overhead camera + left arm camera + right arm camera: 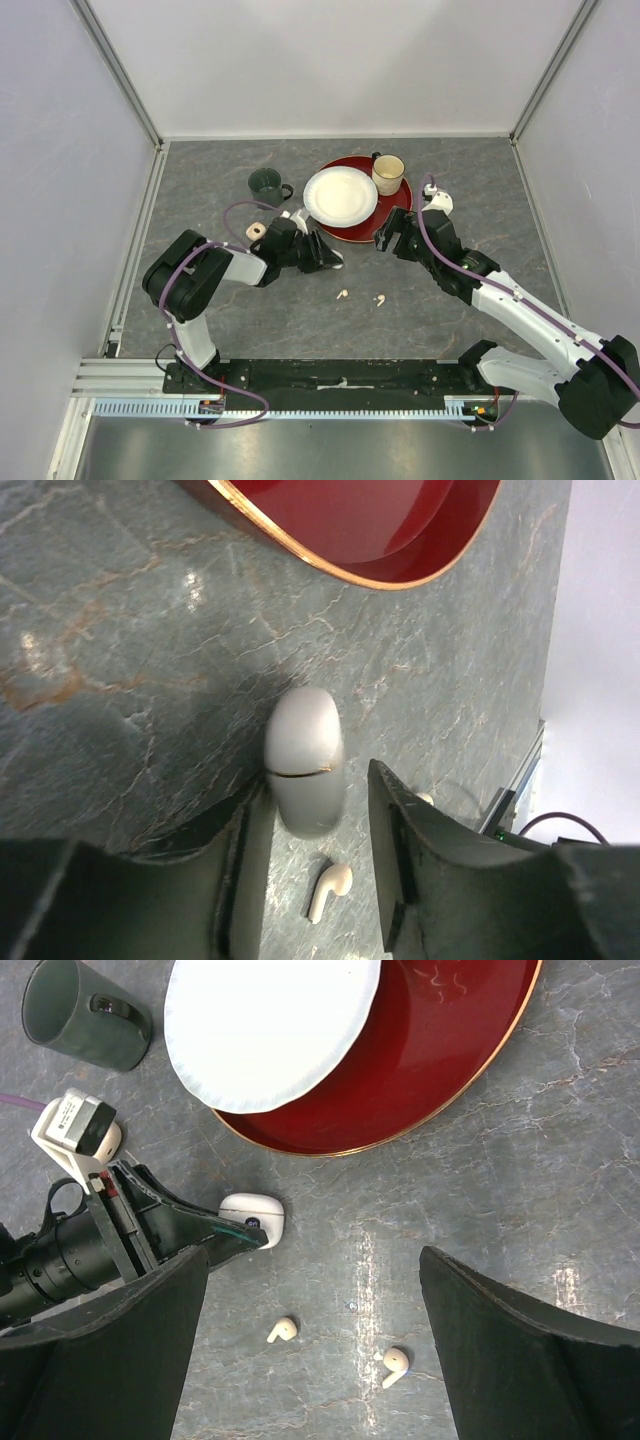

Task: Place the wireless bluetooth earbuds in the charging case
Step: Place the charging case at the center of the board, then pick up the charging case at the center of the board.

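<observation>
The white charging case (303,760) lies on the grey table with its lid closed, just below the red plate. My left gripper (318,780) straddles its near end. The left finger (240,870) sits against the case and a narrow gap shows at the right finger (400,860), so the jaws stand slightly open. From above, the case (336,258) is at the left gripper's (328,258) tips. Two pale earbuds (342,294) (380,299) lie loose on the table nearer the arms. One earbud (330,890) lies a little beyond the left fingers. My right gripper (315,1260) hovers wide open above both earbuds (283,1330) (396,1365), holding nothing.
A red plate (398,210) carries a white paper plate (340,195) and a beige mug (388,173). A dark green mug (266,185) stands to its left. A small beige object (257,231) lies beside the left arm. White walls enclose the table.
</observation>
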You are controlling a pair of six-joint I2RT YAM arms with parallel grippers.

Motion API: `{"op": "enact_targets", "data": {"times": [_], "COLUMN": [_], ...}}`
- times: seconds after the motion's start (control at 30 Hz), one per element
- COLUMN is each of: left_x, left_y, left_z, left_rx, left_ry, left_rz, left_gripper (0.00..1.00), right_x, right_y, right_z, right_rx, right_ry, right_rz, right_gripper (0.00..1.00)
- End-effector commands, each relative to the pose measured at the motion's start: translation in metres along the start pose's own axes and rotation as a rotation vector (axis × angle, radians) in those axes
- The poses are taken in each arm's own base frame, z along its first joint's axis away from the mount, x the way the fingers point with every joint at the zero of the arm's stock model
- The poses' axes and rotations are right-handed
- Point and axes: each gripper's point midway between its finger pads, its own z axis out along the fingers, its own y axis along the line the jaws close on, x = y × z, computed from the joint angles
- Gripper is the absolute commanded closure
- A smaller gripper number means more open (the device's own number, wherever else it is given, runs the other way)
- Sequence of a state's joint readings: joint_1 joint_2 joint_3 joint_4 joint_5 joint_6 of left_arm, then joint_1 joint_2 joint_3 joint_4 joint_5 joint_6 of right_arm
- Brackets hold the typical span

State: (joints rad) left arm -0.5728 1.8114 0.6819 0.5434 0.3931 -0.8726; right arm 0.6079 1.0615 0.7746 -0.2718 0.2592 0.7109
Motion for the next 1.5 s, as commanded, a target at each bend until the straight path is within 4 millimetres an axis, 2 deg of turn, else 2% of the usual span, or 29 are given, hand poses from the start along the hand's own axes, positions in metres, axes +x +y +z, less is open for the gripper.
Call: {"op": "enact_targets", "data": {"times": [0.0,0.17,0.33,0.4,0.43,0.63,0.67,0.7,0.77,0.8,0.87,0.9,0.97,1.0,1.03,1.1,1.13,1.2,1.23,1.27,1.3,1.33,1.4,1.43,1.47], "left_x": [-0.004,-0.002,0.0,0.001,0.001,-0.01,-0.016,-0.023,-0.034,-0.046,-0.064,-0.075,-0.094,-0.098,-0.106,-0.117,-0.122,-0.136,-0.142,-0.154,-0.163,-0.16,-0.163,-0.169,-0.177], "left_y": [0.005,0.009,0.016,0.02,0.022,0.035,0.035,0.024,0.014,0.0,-0.005,-0.019,-0.016,-0.015,-0.007,0.0,0.01,0.019,0.027,0.04,0.041,0.039,0.053,0.056,0.069], "left_z": [0.003,-0.001,-0.01,-0.015,-0.017,-0.04,-0.045,-0.053,-0.067,-0.08,-0.097,-0.11,-0.127,-0.133,-0.14,-0.148,-0.15,-0.159,-0.16,-0.171,-0.177,-0.17,-0.176,-0.178,-0.186], "left_rx": [-0.044,-0.063,-0.118,-0.145,-0.16,-0.286,-0.306,-0.292,-0.315,-0.302,-0.352,-0.34,-0.408,-0.422,-0.482,-0.552,-0.613,-0.676,-0.708,-0.755,-0.766,-0.681,-0.65,-0.648,-0.657], "left_ry": [-0.003,-0.005,-0.004,-0.002,-0.004,-0.063,-0.089,-0.114,-0.14,-0.185,-0.239,-0.289,-0.366,-0.381,-0.391,-0.381,-0.339,-0.266,-0.246,-0.245,-0.225,-0.18,-0.128,-0.138,-0.137], "left_rz": [-0.034,-0.024,-0.008,0.01,0.014,0.092,0.103,0.122,0.176,0.207,0.287,0.331,0.439,0.495,0.591,0.679,0.782,0.9,0.902,0.879,0.909,0.947,1.026,1.025,0.994], "left_gripper": [0.48,0.39,0.37,0.36,0.3,0.25,0.24,0.23,0.23,0.22,0.2,0.18,0.16,0.14,0.13,0.12,0.11,0.07,0.06,0.05,0.05,0.05,0.05,0.05,0.06], "right_x": [-0.007,-0.006,-0.003,-0.003,-0.004,-0.003,-0.004,-0.004,-0.003,-0.002,-0.001,-0.001,0.0,0.0,0.0,0.001,0.001,0.0,0.0,0.0,-0.001,-0.001,-0.002,-0.001,-0.001], "right_y": [0.004,0.004,0.004,0.005,0.005,0.006,0.007,0.006,0.007,0.006,0.005,0.006,0.006,0.006,0.007,0.008,0.009,0.011,0.011,0.012,0.013,0.013,0.013,0.013,0.013], "right_z": [-0.003,-0.003,-0.001,0.0,0.0,0.004,0.004,0.004,0.005,0.006,0.006,0.007,0.008,0.008,0.008,0.008,0.008,0.007,0.007,0.006,0.006,0.005,0.003,0.003,0.003], "right_rx": [-0.019,-0.022,-0.022,-0.025,-0.022,-0.022,-0.025,-0.023,-0.024,-0.021,-0.021,-0.023,-0.025,-0.026,-0.028,-0.035,-0.038,-0.05,-0.052,-0.056,-0.06,-0.063,-0.068,-0.067,-0.069], "right_ry": [-0.018,-0.013,-0.001,-0.001,-0.001,0.003,0.004,0.004,0.007,0.01,0.011,0.011,0.015,0.016,0.014,0.018,0.019,0.019,0.019,0.02,0.017,0.018,0.014,0.015,0.013], "right_rz": [0.018,0.018,0.021,0.023,0.023,0.022,0.02,0.018,0.015,0.014,0.012,0.012,0.009,0.009,0.01,0.007,0.006,0.004,0.005,0.0,0.001,0.0,-0.002,-0.004,-0.001], "right_gripper": [0.07,0.07,0.07,0.07,0.07,0.07,0.07,0.07,0.07,0.07,0.06,0.06,0.06,0.07,0.07,0.06,0.06,0.06,0.06,0.06,0.06,0.06,0.06,0.06,0.06]}}
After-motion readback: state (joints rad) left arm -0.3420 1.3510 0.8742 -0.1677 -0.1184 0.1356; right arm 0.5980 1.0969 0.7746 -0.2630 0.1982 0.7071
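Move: The white charging case sits right between the left fingertips, about a centimetre below the hand point. The beige case, next in line for this hand, is some 20 cm to the hand's left, 8 cm farther out and barely lower, with the green mug 16 cm left and 18 cm ahead. The nearer loose earbud is about 9 cm back and 3 cm right. From the idle right hand, the beige case is roughly 34 cm left, 7 cm ahead and 16 cm down. The left hand lets the white charging case go on the board, its fingers spreading from under half open to nearly full while it hardly shifts, then backs off leftwards, low over the table. Once clear it lifts about 10 cm and sweeps on left, some 19 cm in all and a little forward, towards the beige case and above it, while the wrist turns about 60 degrees so that the fingers come round from pointing right to pointing forward and down. ##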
